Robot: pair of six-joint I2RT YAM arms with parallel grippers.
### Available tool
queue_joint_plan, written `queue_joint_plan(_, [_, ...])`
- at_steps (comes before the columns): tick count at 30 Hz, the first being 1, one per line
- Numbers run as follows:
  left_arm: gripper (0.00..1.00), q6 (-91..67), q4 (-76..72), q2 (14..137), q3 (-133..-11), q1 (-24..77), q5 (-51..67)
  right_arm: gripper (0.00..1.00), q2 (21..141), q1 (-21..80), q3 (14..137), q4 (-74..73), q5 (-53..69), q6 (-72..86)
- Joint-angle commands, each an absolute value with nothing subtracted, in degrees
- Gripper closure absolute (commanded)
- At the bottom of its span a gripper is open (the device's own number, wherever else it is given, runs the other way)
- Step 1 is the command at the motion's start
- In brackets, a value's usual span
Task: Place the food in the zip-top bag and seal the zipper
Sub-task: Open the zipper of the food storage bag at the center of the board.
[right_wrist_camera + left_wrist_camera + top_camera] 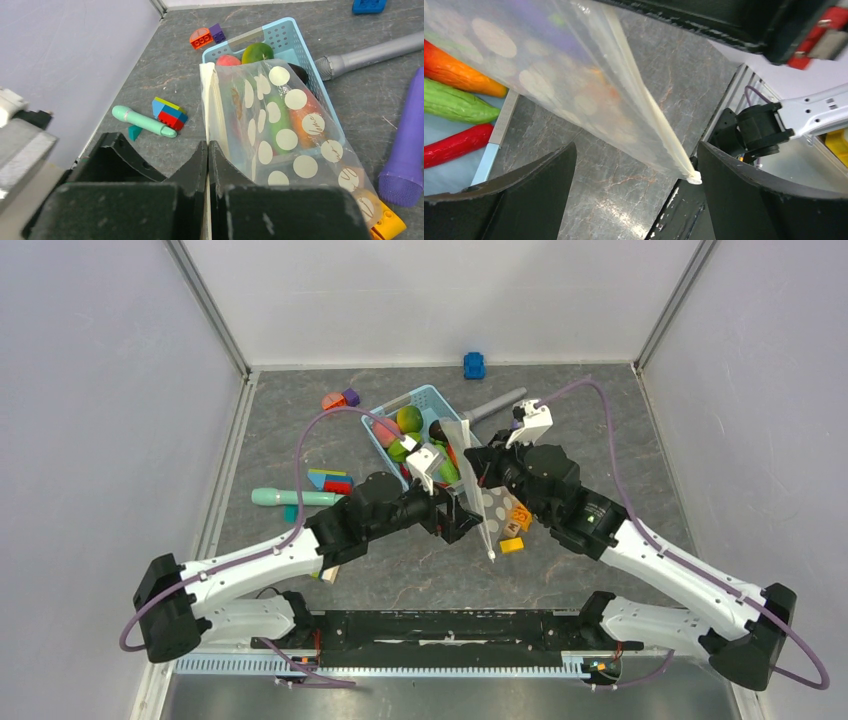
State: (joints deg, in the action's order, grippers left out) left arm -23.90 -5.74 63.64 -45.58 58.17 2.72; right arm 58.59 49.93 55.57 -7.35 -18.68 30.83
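Note:
The zip-top bag (pixel 287 135), clear with white dots, hangs upright between my two arms over the near corner of the light-blue basket (pixel 280 35). My right gripper (pixel 207 150) is shut on the bag's zipper (pixel 206 100) edge. My left gripper (pixel 636 190) is open, and the zipper (pixel 639 100) strip runs down between its fingers (pixel 524 195) and touches neither. The strip's end hangs close to the right finger. The food lies in the basket: an orange piece (pixel 459 72), a green one (pixel 454 102) and a red one (pixel 454 145). More round pieces (pixel 257 50) sit at the basket's far end.
A purple stick (pixel 405 145) and a grey stick (pixel 370 50) lie right of the basket. A mint tube (pixel 142 121) and coloured bricks (pixel 170 112) lie to its left. Lettered and yellow blocks (pixel 511 545) sit under the bag. A blue toy (pixel 474 365) stands by the back wall.

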Motion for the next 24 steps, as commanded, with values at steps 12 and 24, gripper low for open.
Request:
queue_joint_plan(12, [0.14,-27.6,-9.0,68.6,-47.0,58.3,-1.5,1.0,59.2,53.2,53.5,-1.1,-29.6,33.8])
queue_joint_plan(24, [0.38,-27.7,-9.6,70.9,-47.3,58.3,-3.3,1.0,58.5,53.7,52.2,0.7,-29.2,34.4])
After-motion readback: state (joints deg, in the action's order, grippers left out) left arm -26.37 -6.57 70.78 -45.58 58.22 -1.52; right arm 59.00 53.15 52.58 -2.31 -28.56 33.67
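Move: The near end of the bag's zipper hangs roughly 4 cm back, 3 cm right and 5 cm below the left hand. The basket's middle is some 19 cm ahead, 7 cm left; the yellow block some 4 cm ahead, 11 cm right, both nearly 20 cm below. From the right hand, already pinching the zipper edge, that end lies about 12 cm back, 2 cm right and 11 cm down. Left hand sinks some 4 cm, edging forward towards the zipper's near end, partly closing; right keeps pinching, turning clockwise. ##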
